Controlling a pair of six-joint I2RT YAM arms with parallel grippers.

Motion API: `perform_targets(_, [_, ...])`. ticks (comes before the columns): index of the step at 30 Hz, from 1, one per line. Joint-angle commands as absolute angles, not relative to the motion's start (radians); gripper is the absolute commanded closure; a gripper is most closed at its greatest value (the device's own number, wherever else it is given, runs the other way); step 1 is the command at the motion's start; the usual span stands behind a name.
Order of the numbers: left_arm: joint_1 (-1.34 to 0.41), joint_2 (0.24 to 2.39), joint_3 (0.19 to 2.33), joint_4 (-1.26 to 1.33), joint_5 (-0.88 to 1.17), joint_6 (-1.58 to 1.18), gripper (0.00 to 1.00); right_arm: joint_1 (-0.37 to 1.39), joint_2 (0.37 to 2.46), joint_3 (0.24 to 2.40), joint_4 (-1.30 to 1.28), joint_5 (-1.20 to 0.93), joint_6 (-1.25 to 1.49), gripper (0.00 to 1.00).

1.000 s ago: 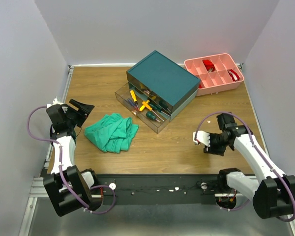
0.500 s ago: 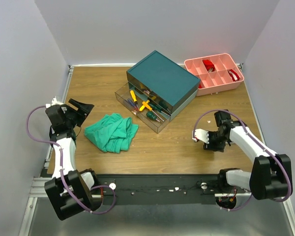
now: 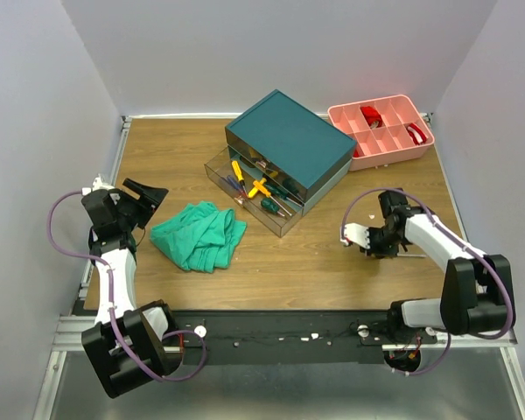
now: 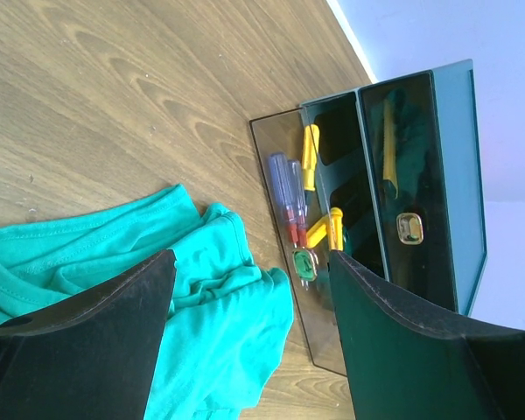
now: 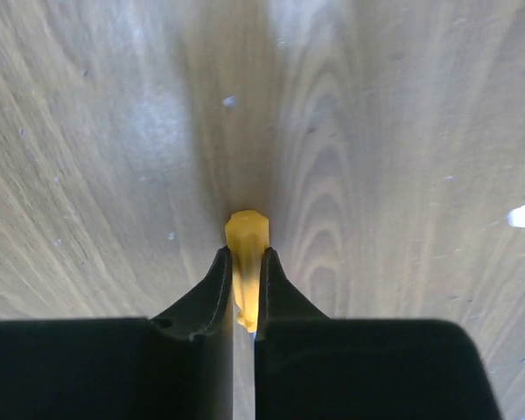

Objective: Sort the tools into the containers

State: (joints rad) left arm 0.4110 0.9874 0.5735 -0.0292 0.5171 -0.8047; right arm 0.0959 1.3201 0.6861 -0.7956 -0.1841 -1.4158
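Observation:
My right gripper (image 5: 245,254) points down at the wooden table and is shut on the yellow handle of a screwdriver (image 5: 247,232); its shaft sticks out to the right, seen from above. Seen from above, this gripper (image 3: 383,248) is right of the dark teal box (image 3: 289,140). The box's lower clear drawer (image 3: 284,229) is pulled out and holds several screwdrivers (image 3: 249,185): yellow (image 4: 309,157), red-and-blue (image 4: 284,188) and green (image 4: 304,265). Behind the box's upper clear front lies another yellow tool (image 4: 389,144). My left gripper (image 3: 149,192) hangs open and empty at the table's left, facing the box.
A crumpled green cloth (image 3: 201,234) lies between my left gripper and the open drawer. A pink compartment tray (image 3: 381,131) with red items stands at the back right. White walls close off the table on three sides.
My right gripper has moved a little farther from the near edge, lowered to the table and closed on the yellow handle. The left arm has not moved.

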Motion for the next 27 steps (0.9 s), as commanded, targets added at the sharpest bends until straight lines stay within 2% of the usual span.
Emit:
perform_targets(1, [0.413, 0.971, 0.569, -0.04, 0.526, -0.796, 0.2, 0.094, 1.336, 0.855, -0.869, -0.297, -1.388, 0.98])
perform_targets(7, [0.414, 0.979, 0.54, -0.034, 0.525, -0.807, 0.2, 0.234, 1.451, 1.237, -0.98, -0.622, -1.105, 0.98])
perform_targets(11, [0.411, 0.991, 0.545, -0.043, 0.52, -0.807, 0.2, 0.394, 1.545, 1.412, -0.843, -0.75, -0.806, 0.98])
perform_targets(15, [0.405, 1.003, 0.554, -0.061, 0.525, -0.805, 0.21, 0.537, 1.618, 1.475, -0.637, -0.738, -0.495, 0.99])
perform_targets(21, [0.39, 1.014, 0.557, -0.061, 0.531, -0.821, 0.21, 0.607, 1.775, 1.595, -0.476, -0.595, -0.308, 0.99])
perform_targets(24, [0.361, 1.032, 0.56, -0.049, 0.531, -0.822, 0.21, 0.629, 1.85, 1.666, -0.446, -0.506, -0.285, 0.8])
perform_targets(25, [0.33, 1.038, 0.572, -0.045, 0.531, -0.809, 0.21, 0.633, 1.864, 1.684, -0.434, -0.479, -0.275, 0.61])
perform_targets(27, [0.286, 1.06, 0.597, -0.061, 0.511, -0.735, 0.22, 0.637, 1.891, 1.742, -0.426, -0.419, -0.249, 0.5])
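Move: With the yellow screwdriver already pinched by its handle at the table, the right hand is bound for the open clear drawer full of tools, whose middle lies about 21 cm ahead and some 42 cm to its left, near the same height. The teal cabinet behind that drawer stands roughly 32 cm ahead and 30 cm left; the pink bin is about 46 cm ahead, 4 cm right. From the left hand the drawer is about 11 cm ahead, 29 cm right and 16 cm lower. The right hand lifts the yellow screwdriver off the table and whips it in a fast arc to above the open drawer, nearly 35 cm left, some 18 cm up and 13 cm forward, climbing first and then sweeping left nearly level, while the wrist rolls about 45 degrees so that the fingers slant down to the left. Still travelling left and forward at that height, it starts to open its fingers and lets go of the handle, as the empty, open left hand sinks a couple of centimetres and edges right. ##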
